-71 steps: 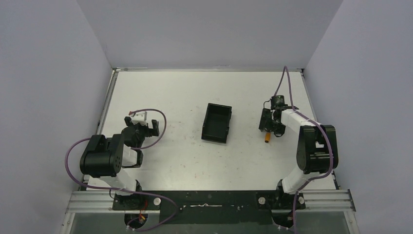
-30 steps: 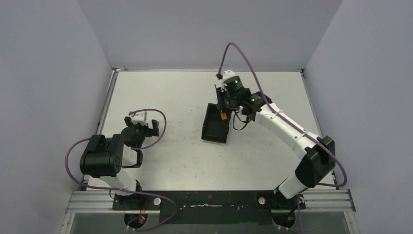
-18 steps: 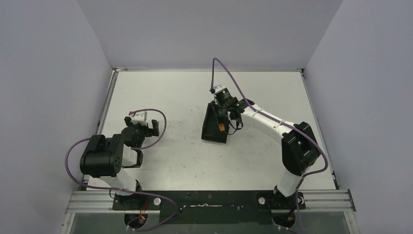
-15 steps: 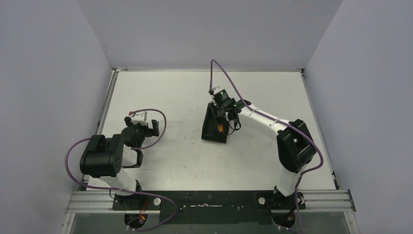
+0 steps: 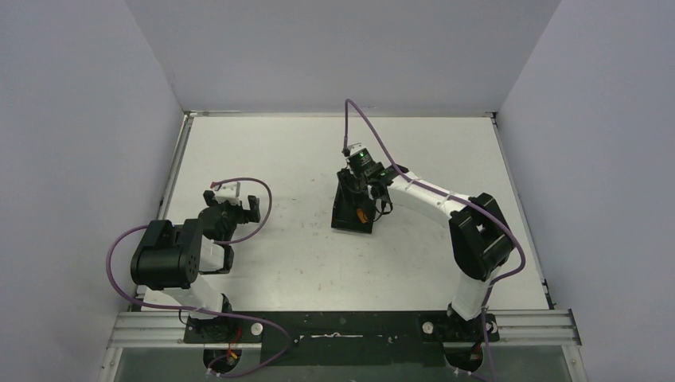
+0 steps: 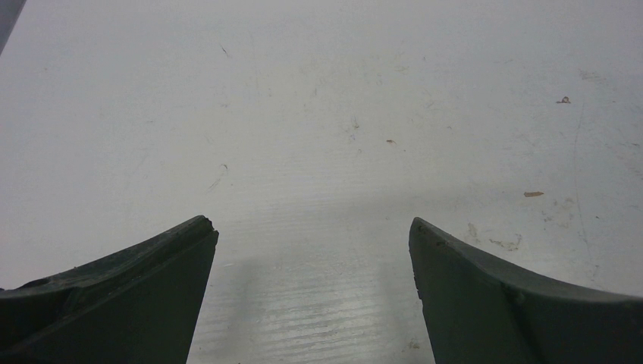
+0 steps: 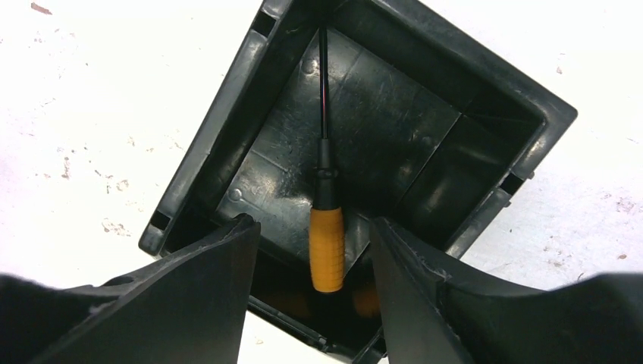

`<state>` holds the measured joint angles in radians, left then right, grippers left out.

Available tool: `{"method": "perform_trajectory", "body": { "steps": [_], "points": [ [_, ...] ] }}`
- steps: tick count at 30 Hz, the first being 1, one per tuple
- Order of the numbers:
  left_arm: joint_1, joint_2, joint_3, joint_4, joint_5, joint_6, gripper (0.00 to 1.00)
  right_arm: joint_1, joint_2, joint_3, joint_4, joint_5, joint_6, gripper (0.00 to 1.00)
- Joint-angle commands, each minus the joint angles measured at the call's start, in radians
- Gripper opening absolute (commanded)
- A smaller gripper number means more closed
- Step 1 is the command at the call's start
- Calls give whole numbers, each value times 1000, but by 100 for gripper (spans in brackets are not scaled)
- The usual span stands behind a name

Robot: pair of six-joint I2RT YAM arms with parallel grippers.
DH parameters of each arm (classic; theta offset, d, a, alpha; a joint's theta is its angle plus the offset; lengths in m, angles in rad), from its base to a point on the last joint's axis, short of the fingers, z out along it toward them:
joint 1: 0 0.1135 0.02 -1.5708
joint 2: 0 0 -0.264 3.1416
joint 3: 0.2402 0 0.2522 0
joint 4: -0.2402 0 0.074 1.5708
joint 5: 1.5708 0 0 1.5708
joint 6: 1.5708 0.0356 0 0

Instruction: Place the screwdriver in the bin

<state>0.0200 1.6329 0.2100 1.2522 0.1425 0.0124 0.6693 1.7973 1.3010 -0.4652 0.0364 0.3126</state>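
Observation:
The black bin (image 5: 342, 211) sits mid-table, seen from straight above in the right wrist view (image 7: 485, 72). The screwdriver (image 7: 327, 250) lies inside it, orange handle toward the near wall and thin dark shaft running to the far corner; from above only a speck of its orange handle (image 5: 362, 215) shows. My right gripper (image 7: 309, 221) hangs just over the bin (image 5: 364, 205), open, with a gap on each side of the handle. My left gripper (image 6: 310, 224) stands open over bare table at the left (image 5: 231, 205).
White table (image 5: 446, 151) with small scuffs, boxed in by grey walls on the left, back and right. The right arm (image 5: 434, 199) stretches from its base across to the bin. A purple cable (image 5: 374, 135) arcs above its wrist.
The right arm carried the screwdriver from the table's right side to the bin and lowered it in. Its jaws have opened, and the screwdriver now rests in the bin. The left arm stayed still.

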Motion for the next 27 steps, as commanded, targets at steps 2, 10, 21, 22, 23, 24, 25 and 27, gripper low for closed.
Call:
{"method": "perform_trajectory", "body": {
  "steps": [2, 10, 21, 22, 23, 24, 25, 27],
  "points": [
    [-3, -16, 13, 33, -1, 4, 97, 11, -85, 39, 33, 42, 20, 60],
    [-3, -16, 12, 34, 0, 4, 97, 11, -240, 35, 49, 69, -4, 100],
    [-3, -16, 12, 35, -1, 3, 97, -151, -592, -292, 231, 245, -5, 100],
    [-3, -16, 12, 33, -1, 3, 97, -173, -634, -353, 276, 254, -4, 100],
    [-3, -16, 12, 33, -1, 3, 97, -187, -672, -407, 316, 273, -5, 100],
    [-3, -15, 12, 33, -1, 3, 97, -197, -707, -453, 347, 295, -8, 100],
    [-3, -16, 12, 33, 0, 3, 97, -206, -737, -496, 375, 325, -10, 100],
    [-3, -15, 12, 33, 0, 2, 97, -223, -791, -568, 415, 375, -10, 100]
  ]
}}
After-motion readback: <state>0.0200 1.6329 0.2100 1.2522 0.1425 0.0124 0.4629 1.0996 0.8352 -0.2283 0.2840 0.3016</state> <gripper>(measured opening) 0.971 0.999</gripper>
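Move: The screwdriver already lies loose in the bin, its middle some 2 cm ahead of the right hand, about 1 cm to its left and 4 cm below, between the half-open fingers. The bin's middle is about 3 cm ahead, 1 cm left and 3 cm below that hand. From the idle left hand, the screwdriver lies roughly 34 cm to the right, about 1 cm nearer the base and around 3 cm below. The screwdriver is left behind in the bin as the already parted fingers of the right hand spread fully and the hand climbs about 15 cm almost straight up. Near the top it swings away to the right, some 15 cm clear of the bin and sinking a little at the end, while the wrist tips its fingers up towards forward and turns clockwise. ##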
